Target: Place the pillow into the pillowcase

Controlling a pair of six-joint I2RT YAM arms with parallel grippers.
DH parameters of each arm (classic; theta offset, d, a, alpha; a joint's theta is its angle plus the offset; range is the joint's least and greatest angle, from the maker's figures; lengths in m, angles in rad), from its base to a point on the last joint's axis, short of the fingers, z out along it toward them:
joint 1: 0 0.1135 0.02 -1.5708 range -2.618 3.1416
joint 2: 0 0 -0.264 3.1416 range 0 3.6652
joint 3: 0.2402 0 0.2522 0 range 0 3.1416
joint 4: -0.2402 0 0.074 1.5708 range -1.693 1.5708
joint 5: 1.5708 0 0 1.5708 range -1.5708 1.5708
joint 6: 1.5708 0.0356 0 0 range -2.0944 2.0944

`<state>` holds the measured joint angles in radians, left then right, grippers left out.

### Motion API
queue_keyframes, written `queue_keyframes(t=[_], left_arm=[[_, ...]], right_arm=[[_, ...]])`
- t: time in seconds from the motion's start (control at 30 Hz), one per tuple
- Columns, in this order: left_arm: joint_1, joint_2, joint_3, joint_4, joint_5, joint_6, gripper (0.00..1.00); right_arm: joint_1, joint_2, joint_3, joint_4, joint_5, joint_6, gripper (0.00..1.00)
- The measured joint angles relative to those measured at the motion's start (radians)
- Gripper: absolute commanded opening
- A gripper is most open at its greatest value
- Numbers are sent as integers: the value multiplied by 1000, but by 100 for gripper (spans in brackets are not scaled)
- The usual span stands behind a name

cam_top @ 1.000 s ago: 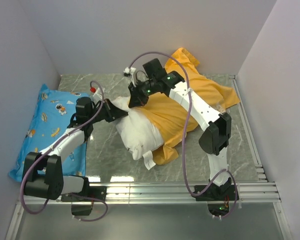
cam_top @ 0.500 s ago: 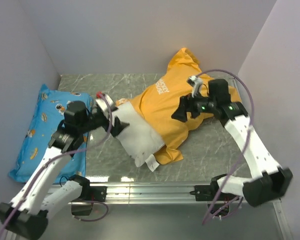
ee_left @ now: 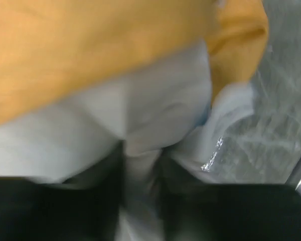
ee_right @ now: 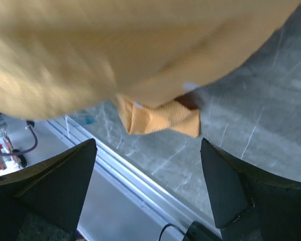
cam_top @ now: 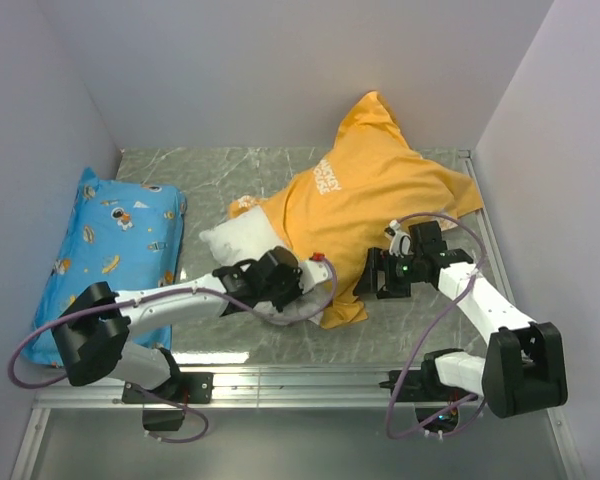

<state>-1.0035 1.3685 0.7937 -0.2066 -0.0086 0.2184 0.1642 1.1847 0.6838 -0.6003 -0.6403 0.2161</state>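
The orange pillowcase (cam_top: 365,190) lies across the middle of the table, small white logos facing up. The white pillow (cam_top: 235,235) sticks out of its left side and near edge. My left gripper (cam_top: 298,292) is at that near edge; in the left wrist view its dark fingers (ee_left: 85,201) pinch a fold of the pillow (ee_left: 140,120) just below the pillowcase hem (ee_left: 90,60). My right gripper (cam_top: 373,275) stands open by the case's near right edge. Its fingers (ee_right: 60,186) are spread wide, with an orange corner of the pillowcase (ee_right: 160,118) just ahead of them and nothing between them.
A blue cartoon-print pillow (cam_top: 110,240) lies along the left wall. A metal rail (cam_top: 380,375) runs along the table's near edge. Walls close in the back, left and right sides.
My left arm swung from the pillow's left end to its near edge, opened, then closed on white fabric. My right arm let go, drew back toward the near right and stands open.
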Motion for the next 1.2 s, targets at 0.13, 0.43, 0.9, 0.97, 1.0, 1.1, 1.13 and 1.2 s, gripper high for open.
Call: queue_keyframes(t=[0.13, 0.43, 0.9, 0.97, 1.0, 1.1, 1.13, 1.2], left_arm=[[80, 56, 116, -16, 63, -90, 0], [336, 230, 393, -73, 315, -320, 0], [490, 333, 441, -57, 540, -645, 0], [508, 342, 440, -36, 554, -688, 0], [514, 343, 439, -25, 560, -711, 0], [525, 346, 438, 27, 578, -783, 0], [528, 349, 438, 47, 585, -805, 0], [531, 355, 438, 94, 594, -858, 0]], right_arm=[[0, 51, 2, 45, -1, -21, 95], [101, 215, 50, 134, 50, -26, 87], [292, 430, 212, 256, 364, 28, 0], [301, 422, 215, 260, 375, 28, 0], [307, 405, 213, 262, 369, 26, 0], [344, 306, 214, 280, 310, 26, 0], [369, 256, 227, 287, 282, 25, 0], [434, 178, 307, 269, 238, 2, 0]])
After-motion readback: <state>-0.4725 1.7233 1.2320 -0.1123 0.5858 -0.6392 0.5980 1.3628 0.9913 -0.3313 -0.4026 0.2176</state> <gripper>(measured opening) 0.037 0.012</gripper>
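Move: The pillow's near corner is right in the left hand's half-shut fingers, a centimetre below their middle; the pillow's left corner lies about 17 cm ahead and 17 cm left of that hand. The right hand's goal, the pillowcase's loose near hem, is some 6 cm to its left, 2 cm back and 6 cm down. The pillow's near corner is roughly 19 cm left of the right hand, level ahead. From the left hand that hem is 13 cm right, 2 cm back and 6 cm down. The pillow's near corner is pinched as the left fingers finish shutting, then carried about 15 cm forward and 8 cm up with a brief stall midway, the wrist swinging counter-clockwise and rolling right side up. The open right hand reaches forward, down and left to the pillowcase hem, closes on it late, then lifts some 12 cm while pulling left towards the left hand. ##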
